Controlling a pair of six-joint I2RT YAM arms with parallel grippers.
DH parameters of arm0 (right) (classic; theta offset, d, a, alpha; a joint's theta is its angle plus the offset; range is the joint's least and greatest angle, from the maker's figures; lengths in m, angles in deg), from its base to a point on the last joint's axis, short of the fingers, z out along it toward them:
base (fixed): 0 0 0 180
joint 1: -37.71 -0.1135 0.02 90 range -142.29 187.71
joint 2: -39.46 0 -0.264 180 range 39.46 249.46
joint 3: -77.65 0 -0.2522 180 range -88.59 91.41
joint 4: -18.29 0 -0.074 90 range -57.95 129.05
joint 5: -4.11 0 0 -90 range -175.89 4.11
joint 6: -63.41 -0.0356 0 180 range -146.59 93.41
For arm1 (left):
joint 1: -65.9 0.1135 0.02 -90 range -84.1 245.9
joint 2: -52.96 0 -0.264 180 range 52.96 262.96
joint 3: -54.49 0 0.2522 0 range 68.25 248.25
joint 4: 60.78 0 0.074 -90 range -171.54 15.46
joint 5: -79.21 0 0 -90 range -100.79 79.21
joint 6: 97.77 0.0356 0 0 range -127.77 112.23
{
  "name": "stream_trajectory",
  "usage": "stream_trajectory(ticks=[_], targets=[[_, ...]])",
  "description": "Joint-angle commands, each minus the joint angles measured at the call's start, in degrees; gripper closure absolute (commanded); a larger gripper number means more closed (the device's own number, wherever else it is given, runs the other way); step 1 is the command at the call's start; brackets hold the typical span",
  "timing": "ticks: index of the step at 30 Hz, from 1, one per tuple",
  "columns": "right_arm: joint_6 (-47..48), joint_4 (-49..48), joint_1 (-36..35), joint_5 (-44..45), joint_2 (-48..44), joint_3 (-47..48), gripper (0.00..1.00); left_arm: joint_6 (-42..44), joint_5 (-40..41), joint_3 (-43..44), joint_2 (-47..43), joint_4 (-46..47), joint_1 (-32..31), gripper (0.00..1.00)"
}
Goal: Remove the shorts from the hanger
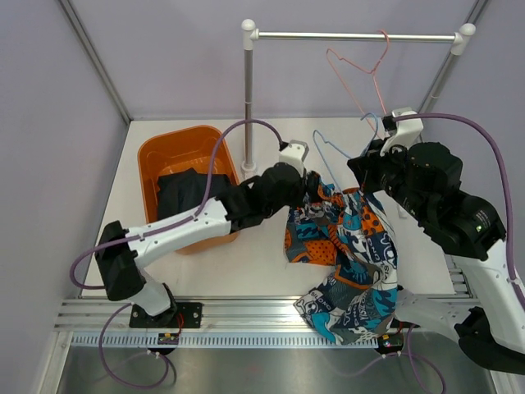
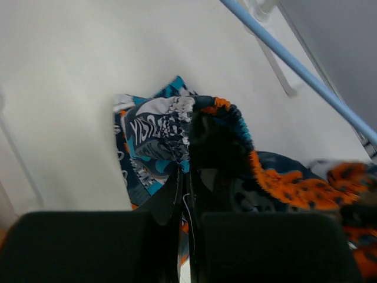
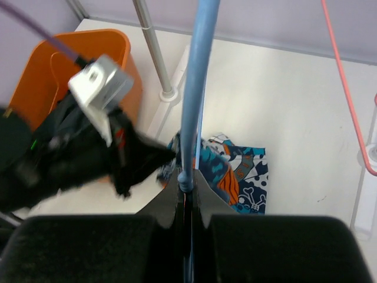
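Observation:
The shorts [image 1: 349, 254], patterned in blue, orange and black, hang from the middle of the table down over its front edge. My left gripper [image 1: 316, 185] is shut on their gathered waistband [image 2: 159, 132], with the jaws pressed together on the fabric [image 2: 187, 177]. My right gripper [image 1: 367, 160] is shut on the blue wire hanger [image 1: 328, 156], whose bar runs up from between its fingertips [image 3: 194, 88]. The hanger's bar crosses the left wrist view [image 2: 300, 71] above the cloth. The shorts also show below the hanger in the right wrist view [image 3: 241, 174].
An orange bin [image 1: 184, 176] holding dark clothes stands at the left. A clothes rail [image 1: 353, 36] on a post [image 1: 248, 107] spans the back, with a pink hanger [image 1: 361, 74] hooked on it. The metal rail edge [image 1: 246, 316] runs along the front.

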Motion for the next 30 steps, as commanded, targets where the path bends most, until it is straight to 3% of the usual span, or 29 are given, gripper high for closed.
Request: stream_trajectory(ticks=[1,8,12,14,19,22,23,24,25,30], targets=[[1.3,-5.6,0.0,4.8,1.1,1.8,1.0,2.4,5.6,-1.5,-6.5,1.9,-6.7,1.0],[3.6,-9.3,0.0,13.1,5.5,2.6,1.0,7.8,9.6,-2.7,-15.3,-0.2,-22.8,1.0],[4.6,-10.6,0.1,15.5,10.4,5.3,1.0,10.9,7.9,-3.6,-19.7,-2.8,-28.2,1.0],[4.6,-11.2,0.1,16.4,12.0,6.3,1.0,11.5,10.8,-4.5,-22.8,-4.2,-31.1,1.0],[3.2,-11.0,0.1,15.7,15.0,11.0,1.0,13.2,21.8,-4.3,-29.1,-7.4,-31.8,1.0],[2.9,-9.9,0.1,15.5,16.0,14.2,1.0,20.4,32.7,1.0,-30.0,-8.5,-31.8,1.0],[2.8,-9.0,0.1,15.8,16.6,15.7,1.0,30.0,36.9,4.2,-29.9,-6.3,-31.4,1.0],[2.8,-8.5,0.1,16.0,17.0,15.7,1.0,30.1,37.0,5.9,-29.8,-4.5,-30.9,1.0],[2.6,-7.6,0.1,15.9,17.3,17.1,1.0,35.8,37.9,7.6,-29.6,-1.6,-30.2,1.0],[1.5,-6.0,0.0,15.3,17.3,17.9,1.0,47.2,36.5,22.9,-25.0,2.2,-20.4,1.0]])
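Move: The left hand, shut on the shorts' waistband, has the orange basket about 32 cm to its left, some 3 cm ahead and 20 cm below; the rack's left post stands 16 cm ahead and 16 cm left of it, and the blue hanger is close by, 6 cm right and 10 cm above. From the right hand, which grips that hanger near its hook, the rail is about 20 cm ahead and 12 cm higher, the pink hanger 17 cm ahead, 5 cm right, 4 cm up. Keeping its pinch on the waistband, the left hand pulls the shorts back about 20 cm off the blue hanger while rising, then turns back outward, swinging left, further up and somewhat forward, to end some 25 cm higher with its fingers tipped up about 35 degrees. The right hand keeps hold of the hanger and takes it the other way, forward towards the rail about 8 cm with a slight clockwise turn, then lifts it some 5 cm. ##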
